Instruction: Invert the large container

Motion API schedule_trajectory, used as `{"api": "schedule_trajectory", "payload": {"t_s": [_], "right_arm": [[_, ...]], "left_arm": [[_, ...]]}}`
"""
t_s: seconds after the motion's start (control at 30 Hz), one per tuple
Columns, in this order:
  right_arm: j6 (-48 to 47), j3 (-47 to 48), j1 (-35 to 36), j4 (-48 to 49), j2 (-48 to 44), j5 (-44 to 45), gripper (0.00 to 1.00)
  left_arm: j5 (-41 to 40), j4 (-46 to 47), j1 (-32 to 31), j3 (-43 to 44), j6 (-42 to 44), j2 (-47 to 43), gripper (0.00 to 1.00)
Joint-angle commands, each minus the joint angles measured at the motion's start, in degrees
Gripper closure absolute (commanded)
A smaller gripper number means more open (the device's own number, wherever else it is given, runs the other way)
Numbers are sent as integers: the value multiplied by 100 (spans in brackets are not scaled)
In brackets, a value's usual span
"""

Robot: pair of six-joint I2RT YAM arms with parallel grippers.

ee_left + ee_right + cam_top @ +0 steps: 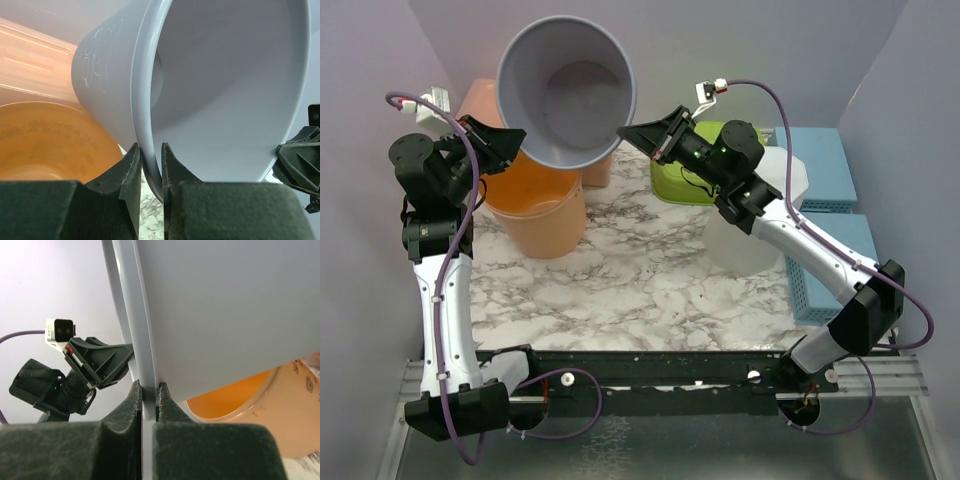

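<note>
The large container [565, 90] is a pale grey bucket held up in the air, tipped so that its open mouth faces up and toward the overhead camera. My left gripper [515, 142] is shut on its left rim. In the left wrist view the rim [145, 125] runs down between my left gripper's [150, 150] pads. My right gripper [632, 135] is shut on the opposite rim. In the right wrist view the grey wall [225, 305] fills the frame above my right gripper [148, 386], and the left gripper [100, 360] shows beyond it.
An orange bucket [535, 205] stands on the marble table [640, 290] just below the raised container. A green tub [685, 180], a white translucent bin [760, 220] and two blue baskets [820, 165] [830, 265] crowd the right side. A pink box [480, 100] sits at the back left.
</note>
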Motion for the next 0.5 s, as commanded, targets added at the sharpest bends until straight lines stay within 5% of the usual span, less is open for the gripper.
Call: {"api": "schedule_trajectory", "payload": {"t_s": [0.0,0.13,0.2,0.47], "right_arm": [[376,2,176,928,33,-132,99],[335,-51,181,1069,-61,-163,99],[225,-84,174,1043,-151,-111,99],[-154,-172,174,494,-502,120,99]], "left_arm": [[1442,140,-344,-73,-66,-276,100],[1398,139,-343,-94,-130,-249,97],[1381,134,-345,-109,-148,-235,78],[1372,138,-348,-289,-202,-261,36]]}}
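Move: The large container hangs tilted between both grippers, open end back towards the arms, with the left fingers shut on its lower left rim. Its middle lies about 12 cm ahead of the left hand and 9 cm to the right, at about the same height. The orange bucket stands roughly 6 cm ahead, 4 cm left and 30 cm below, the peach box about 26 cm ahead, 2 cm left and 32 cm below. From the right hand, the container's middle is about 12 cm ahead and 8 cm left, about level. Open the left gripper to let go of the rim it pinches, holding the hand almost still at first. Then, as the fingers spread to over half open, slide it about 2.5 cm right and 1.5 cm back beside the lower rim, turning some 5 degrees clockwise. Keep the right fingers shut on their side of the rim and raise that hand about 1.5 cm, easing slightly right. ##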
